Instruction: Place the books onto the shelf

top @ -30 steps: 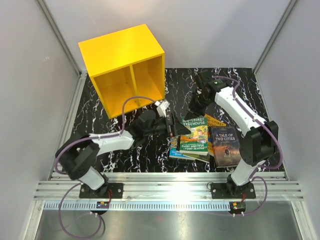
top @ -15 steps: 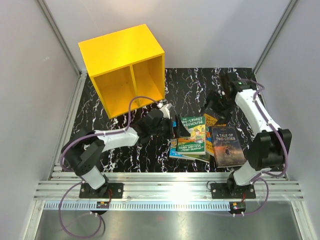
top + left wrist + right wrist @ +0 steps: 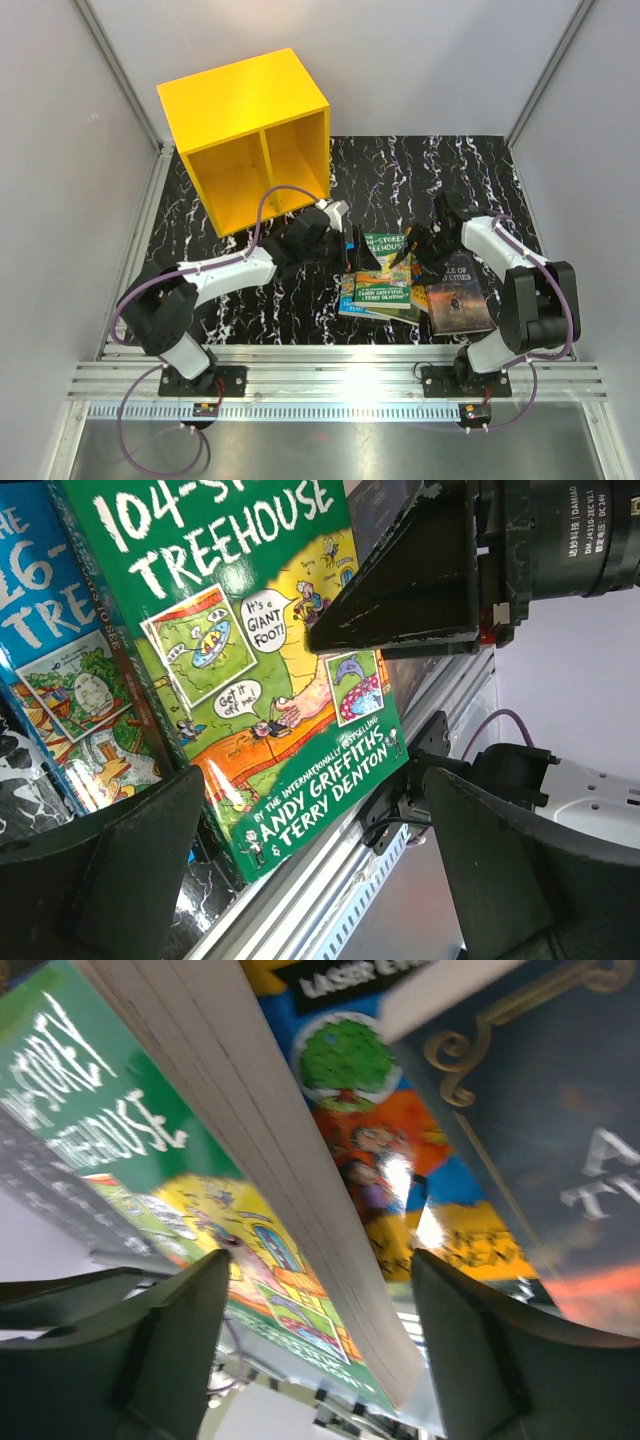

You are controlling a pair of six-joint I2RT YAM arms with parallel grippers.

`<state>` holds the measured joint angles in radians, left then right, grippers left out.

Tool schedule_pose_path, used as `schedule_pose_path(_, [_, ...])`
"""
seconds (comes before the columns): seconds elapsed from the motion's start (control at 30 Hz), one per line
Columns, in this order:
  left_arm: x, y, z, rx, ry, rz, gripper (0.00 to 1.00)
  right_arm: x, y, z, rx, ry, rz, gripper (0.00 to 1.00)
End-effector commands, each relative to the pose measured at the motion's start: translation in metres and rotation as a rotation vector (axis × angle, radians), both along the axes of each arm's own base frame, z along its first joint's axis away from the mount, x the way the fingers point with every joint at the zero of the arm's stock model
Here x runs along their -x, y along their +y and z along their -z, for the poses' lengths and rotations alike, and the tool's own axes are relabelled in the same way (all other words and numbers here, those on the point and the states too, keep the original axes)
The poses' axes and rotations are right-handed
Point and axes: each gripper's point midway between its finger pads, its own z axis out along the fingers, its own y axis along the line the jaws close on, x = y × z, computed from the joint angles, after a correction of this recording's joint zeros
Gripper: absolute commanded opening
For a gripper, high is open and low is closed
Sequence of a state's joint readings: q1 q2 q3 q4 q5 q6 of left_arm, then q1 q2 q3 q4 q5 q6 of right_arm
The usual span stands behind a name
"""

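Note:
The books lie in a loose pile on the black marbled table (image 3: 250, 300). A green "Treehouse" book (image 3: 384, 272) (image 3: 250, 630) is on top, with a blue one (image 3: 60, 680) under its left side. An orange-and-blue one (image 3: 400, 1160) and a dark "Tale of Two Cities" book (image 3: 458, 295) (image 3: 540, 1110) lie to its right. My left gripper (image 3: 346, 243) (image 3: 320, 870) is open at the pile's left edge, over the green cover. My right gripper (image 3: 413, 250) (image 3: 320, 1330) is open at the right edge, and the green book's page edge (image 3: 290, 1150) runs between its fingers. The yellow shelf (image 3: 245, 140) stands at the back left with both compartments empty.
The pile sits close to the aluminium rail (image 3: 330, 365) along the table's near edge. Grey walls close in the left, right and back. The shelf's openings face the arms, with bare marbled table between shelf and pile.
The right gripper has opened and swung from behind the pile down to the green book's right edge. The left gripper has moved slightly along the pile's left side and stayed open.

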<state>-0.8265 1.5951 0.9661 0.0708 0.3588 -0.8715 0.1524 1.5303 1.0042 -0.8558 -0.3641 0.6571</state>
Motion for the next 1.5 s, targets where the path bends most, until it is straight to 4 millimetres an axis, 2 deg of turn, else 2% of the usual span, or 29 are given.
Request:
schedule_pose_path(0.0, [0.004,-0.003,-0.021,0.024,-0.002,0.022,0.96,-0.023,0.01,0.007,-0.055,-0.096,0.007,0.77])
schedule_pose_path(0.1, [0.007,-0.002,-0.02,0.021,0.024,0.026,0.96,-0.023,0.014,0.018,-0.08,-0.092,0.024,0.63])
schedule_pose_path(0.17, [0.009,-0.004,-0.02,0.025,0.036,0.034,0.96,-0.02,0.016,0.025,-0.092,-0.083,0.034,0.6])
schedule_pose_path(0.2, [0.009,-0.005,-0.021,0.029,0.038,0.036,0.96,-0.022,0.017,0.026,-0.096,-0.094,0.033,0.54])
schedule_pose_path(0.27, [0.011,-0.004,-0.017,0.015,0.068,0.04,0.96,-0.019,0.015,0.032,-0.091,-0.087,0.034,0.48])
schedule_pose_path(0.3, [0.012,-0.004,-0.017,0.013,0.073,0.044,0.96,-0.019,0.015,0.032,-0.09,-0.088,0.035,0.42])
schedule_pose_path(0.33, [0.012,-0.004,-0.017,0.006,0.074,0.045,0.96,-0.018,0.015,0.033,-0.088,-0.089,0.034,0.29])
schedule_pose_path(0.4, [0.011,-0.001,-0.017,-0.005,0.072,0.037,0.96,-0.018,0.015,0.028,-0.087,-0.09,0.03,0.17])
schedule_pose_path(0.43, [0.009,0.003,-0.016,-0.016,0.07,0.027,0.96,-0.02,0.015,0.021,-0.091,-0.108,0.025,0.07])
schedule_pose_path(0.47, [0.007,0.006,-0.017,-0.008,0.074,0.017,0.96,-0.028,0.016,0.009,-0.096,-0.139,0.018,0.03])
schedule_pose_path(0.5, [-0.002,0.014,-0.025,0.027,0.067,-0.012,0.96,-0.026,0.016,0.002,-0.095,-0.138,0.014,0.0])
schedule_pose_path(0.57, [-0.005,0.025,-0.027,0.105,0.087,-0.03,0.96,-0.039,0.018,-0.029,-0.108,-0.213,0.012,0.0])
schedule_pose_path(0.6, [-0.016,0.035,-0.032,0.132,0.075,-0.059,0.97,-0.039,0.018,-0.04,-0.11,-0.222,0.01,0.0])
schedule_pose_path(0.67, [-0.016,0.047,-0.043,0.175,0.05,-0.054,0.97,-0.049,0.02,-0.072,-0.128,-0.297,0.021,0.0])
schedule_pose_path(0.7, [-0.021,0.054,-0.046,0.18,0.04,-0.067,0.97,-0.05,0.021,-0.082,-0.139,-0.311,0.022,0.0])
schedule_pose_path(0.77, [-0.019,0.058,-0.051,0.196,0.034,-0.05,0.98,-0.054,0.029,-0.103,-0.194,-0.34,0.028,0.0])
schedule_pose_path(0.97, [-0.028,0.057,-0.075,0.348,0.029,-0.087,0.98,-0.053,0.049,-0.135,-0.353,-0.342,0.048,0.0])
schedule_pose_path(1.0, [-0.032,0.056,-0.084,0.391,0.002,-0.088,0.98,-0.052,0.051,-0.142,-0.371,-0.358,0.046,0.0])
schedule_pose_path(1.1, [-0.036,0.05,-0.096,0.439,0.017,-0.081,0.98,-0.05,0.059,-0.162,-0.453,-0.38,0.042,0.0])
schedule_pose_path(1.27, [-0.04,0.045,-0.102,0.435,0.009,-0.063,0.98,-0.047,0.071,-0.192,-0.596,-0.397,0.06,0.0])
schedule_pose_path(1.47, [-0.042,0.041,-0.103,0.445,0.016,-0.047,0.95,-0.045,0.079,-0.211,-0.709,-0.404,0.071,0.0])
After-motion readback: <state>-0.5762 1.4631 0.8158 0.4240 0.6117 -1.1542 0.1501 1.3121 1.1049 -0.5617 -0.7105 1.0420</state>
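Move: The 104-Storey Treehouse book lies on the pile with its middle about 7 cm to the right hand's left, 4 cm back and just below. From the left hand the same book's middle is roughly 5 cm to the right, 3 cm back and 7 cm down. Counted from the right hand, the yellow Treehouse book is some 4 cm back and 5 cm below, A Tale of Two Cities 12 cm right and 9 cm back, and the blue Treehouse book 12 cm left and 6 cm back. The 104-Storey book is taken by its page edge: the right hand slides a few centimetres left and forward, shuts its fingers on the book's thickness, then lifts it about 16 cm, still easing forward and left while its fingers swing from down towards left by over 30 degrees. The left hand, wide open, shifts left and forward and rises 8 cm, levelling its fingers towards the spine. ##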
